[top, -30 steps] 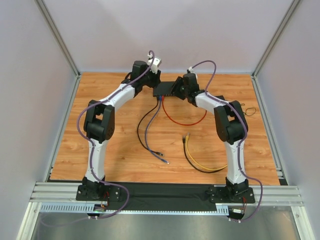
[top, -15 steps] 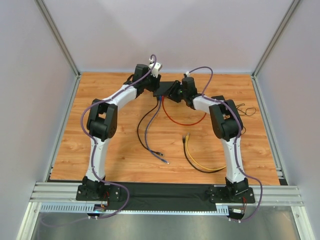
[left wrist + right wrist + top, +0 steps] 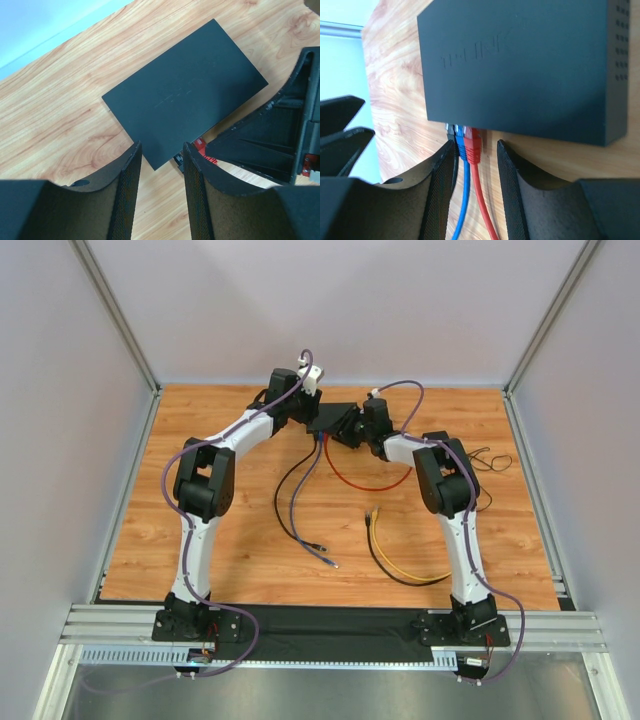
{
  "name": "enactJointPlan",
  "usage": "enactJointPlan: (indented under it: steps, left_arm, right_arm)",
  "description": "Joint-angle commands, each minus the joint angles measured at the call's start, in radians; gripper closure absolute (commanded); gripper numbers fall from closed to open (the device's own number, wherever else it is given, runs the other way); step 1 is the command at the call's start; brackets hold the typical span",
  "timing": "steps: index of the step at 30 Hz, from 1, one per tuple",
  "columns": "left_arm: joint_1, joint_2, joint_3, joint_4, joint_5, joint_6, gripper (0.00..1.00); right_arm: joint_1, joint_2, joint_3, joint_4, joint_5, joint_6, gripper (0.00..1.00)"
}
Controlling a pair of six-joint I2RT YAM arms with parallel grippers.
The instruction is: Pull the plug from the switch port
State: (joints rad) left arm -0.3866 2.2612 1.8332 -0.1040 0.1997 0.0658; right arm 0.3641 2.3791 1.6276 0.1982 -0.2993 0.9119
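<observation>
The black switch (image 3: 331, 417) lies at the back of the table, between the two grippers. Black, blue (image 3: 461, 143) and red (image 3: 474, 142) plugs sit side by side in its port side. My right gripper (image 3: 476, 144) is open, with the blue and red plugs between its fingers (image 3: 440, 190), just short of the switch (image 3: 520, 65). My left gripper (image 3: 161, 150) is open at the near corner of the switch (image 3: 185, 90), and its fingers are clear of it. The red plug (image 3: 201, 146) and the right gripper (image 3: 270, 145) show there too.
The red cable (image 3: 365, 483), blue cable (image 3: 305, 500) and black cable (image 3: 282, 502) run forward from the switch. A loose yellow cable (image 3: 395, 565) lies at the front right. A thin black wire (image 3: 490, 460) lies by the right wall.
My right gripper has moved left to the switch's port side, and its elbow has swung in. The switch has not moved. My left gripper has shifted a little toward the switch.
</observation>
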Motion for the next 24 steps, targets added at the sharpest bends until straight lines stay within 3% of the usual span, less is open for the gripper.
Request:
enactJointPlan:
  steps: [1,19,24]
  left_arm:
    - [-0.006,-0.038,-0.002,0.012,0.003,0.012,0.54]
    - [-0.005,-0.037,0.000,0.010,0.020,0.011,0.54]
    - [-0.008,-0.029,0.001,0.006,0.026,0.038,0.53]
  right_arm:
    - [-0.004,0.040,0.049,0.041,-0.012,0.036,0.59]
    - [-0.017,0.100,0.090,0.012,-0.017,0.096,0.73]
    - [-0.016,0.121,0.133,-0.039,-0.023,0.087,0.88]
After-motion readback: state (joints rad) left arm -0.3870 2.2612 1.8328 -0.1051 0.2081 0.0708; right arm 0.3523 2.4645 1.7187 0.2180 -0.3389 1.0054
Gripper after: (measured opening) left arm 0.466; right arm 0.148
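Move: The red plug, still in the switch port, sits just beyond the right fingertips, about 2 cm ahead, 1 cm left and 1 cm lower. The blue plug is roughly 1 cm to the left of the red plug and the black plug another 1 cm on; the switch's middle lies some 8 cm ahead of the right hand and 1 cm to its right. From the left hand, the red plug is about 5 cm right and 9 cm below. The right fingers close from nearly half open until they pinch the red plug from both sides, close against the port edge of the switch. As they close, the right hand creeps about 2 cm forward with a little drift to the left and down onto the plug, its wrist rolling some 5 degrees. ##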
